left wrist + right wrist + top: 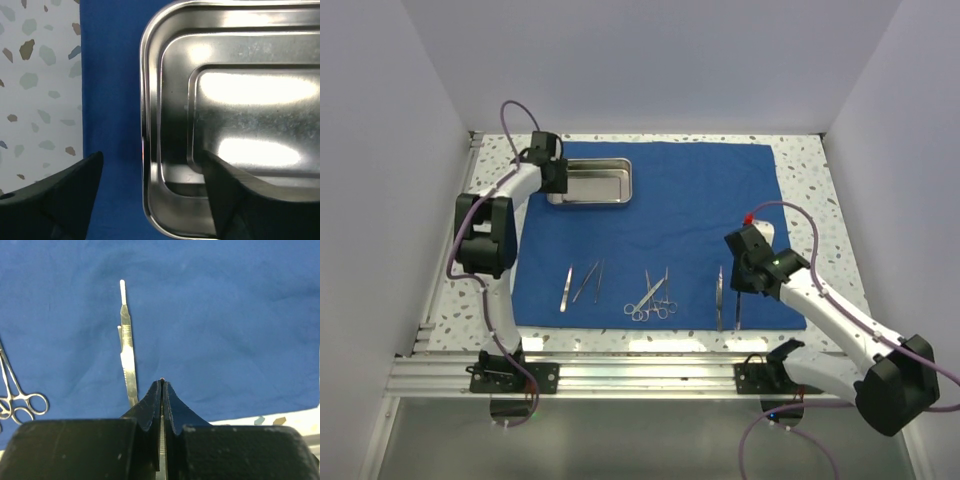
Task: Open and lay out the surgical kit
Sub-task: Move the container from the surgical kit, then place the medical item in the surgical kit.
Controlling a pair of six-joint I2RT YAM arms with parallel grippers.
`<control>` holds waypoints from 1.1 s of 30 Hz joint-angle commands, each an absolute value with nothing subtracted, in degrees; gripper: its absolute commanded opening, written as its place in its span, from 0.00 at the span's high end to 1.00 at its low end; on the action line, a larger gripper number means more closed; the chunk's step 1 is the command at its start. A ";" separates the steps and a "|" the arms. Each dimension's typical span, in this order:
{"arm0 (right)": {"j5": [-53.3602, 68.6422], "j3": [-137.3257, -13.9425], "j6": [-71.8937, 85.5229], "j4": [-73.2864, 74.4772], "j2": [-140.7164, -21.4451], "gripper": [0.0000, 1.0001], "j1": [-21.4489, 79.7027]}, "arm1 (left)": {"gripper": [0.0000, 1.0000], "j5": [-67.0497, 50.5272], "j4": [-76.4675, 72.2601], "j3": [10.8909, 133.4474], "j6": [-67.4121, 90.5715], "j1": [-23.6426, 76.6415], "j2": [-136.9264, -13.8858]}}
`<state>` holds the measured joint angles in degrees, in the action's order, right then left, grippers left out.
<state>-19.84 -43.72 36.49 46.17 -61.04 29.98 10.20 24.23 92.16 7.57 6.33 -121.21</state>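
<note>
The royal-blue cloth wrap (700, 210) lies spread flat on the table. The shiny steel tray (590, 183) rests on its far left corner. My left gripper (554, 176) is open at the tray's left end. In the left wrist view its jaws (152, 155) straddle the tray's rim (146, 125), one finger over the cloth and the other inside the tray. Tweezers (566, 288), a second pair (588, 281), ring-handled clamps (650, 297) and a flat silver handle (719, 296) lie in a row near the front edge. My right gripper (162, 382) is shut on a slim silver instrument (162, 440) just right of that handle (127, 355).
Speckled tabletop (800, 170) borders the cloth on all sides. White walls enclose the left, back and right. An aluminium rail (640, 375) runs along the near edge, carrying both arm bases.
</note>
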 commanded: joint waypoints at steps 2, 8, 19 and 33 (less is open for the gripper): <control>-18.81 -41.84 35.07 38.95 -63.45 1.00 30.06 | 0.01 13.79 19.60 91.77 3.86 5.98 -119.54; -18.46 -39.64 33.66 29.02 -71.09 1.00 30.06 | 0.00 13.80 20.21 88.86 6.41 5.98 -113.39; -18.81 -41.75 33.22 21.18 -80.42 0.27 30.15 | 0.00 8.97 25.30 85.60 10.19 6.06 -99.24; -25.32 -65.35 29.28 46.91 -62.32 0.01 30.15 | 0.00 0.53 32.60 86.75 17.04 8.87 -88.60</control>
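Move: The left hand, its fingers already half open, straddles the container's left rim; the container's middle lies some 10 cm to its right, about 2 cm ahead and 2 cm lower. The right hand still holds a slim instrument, bound for two laid instruments about 3 cm to its left, roughly 1 cm back and 8 cm below; the scissors cluster lies some 19 cm to that hand's left, about 3 cm back and also 8 cm below. The right hand brings its held instrument down among the two laid instruments, sinking about 7 cm while easing forward and a little left, lets go onto the cloth by opening wide, then climbs steeply and forward. The left fingers finish opening around the container's rim, then that hand lifts away some 17 cm, drawing back about 6 cm as its fingers tilt up. ##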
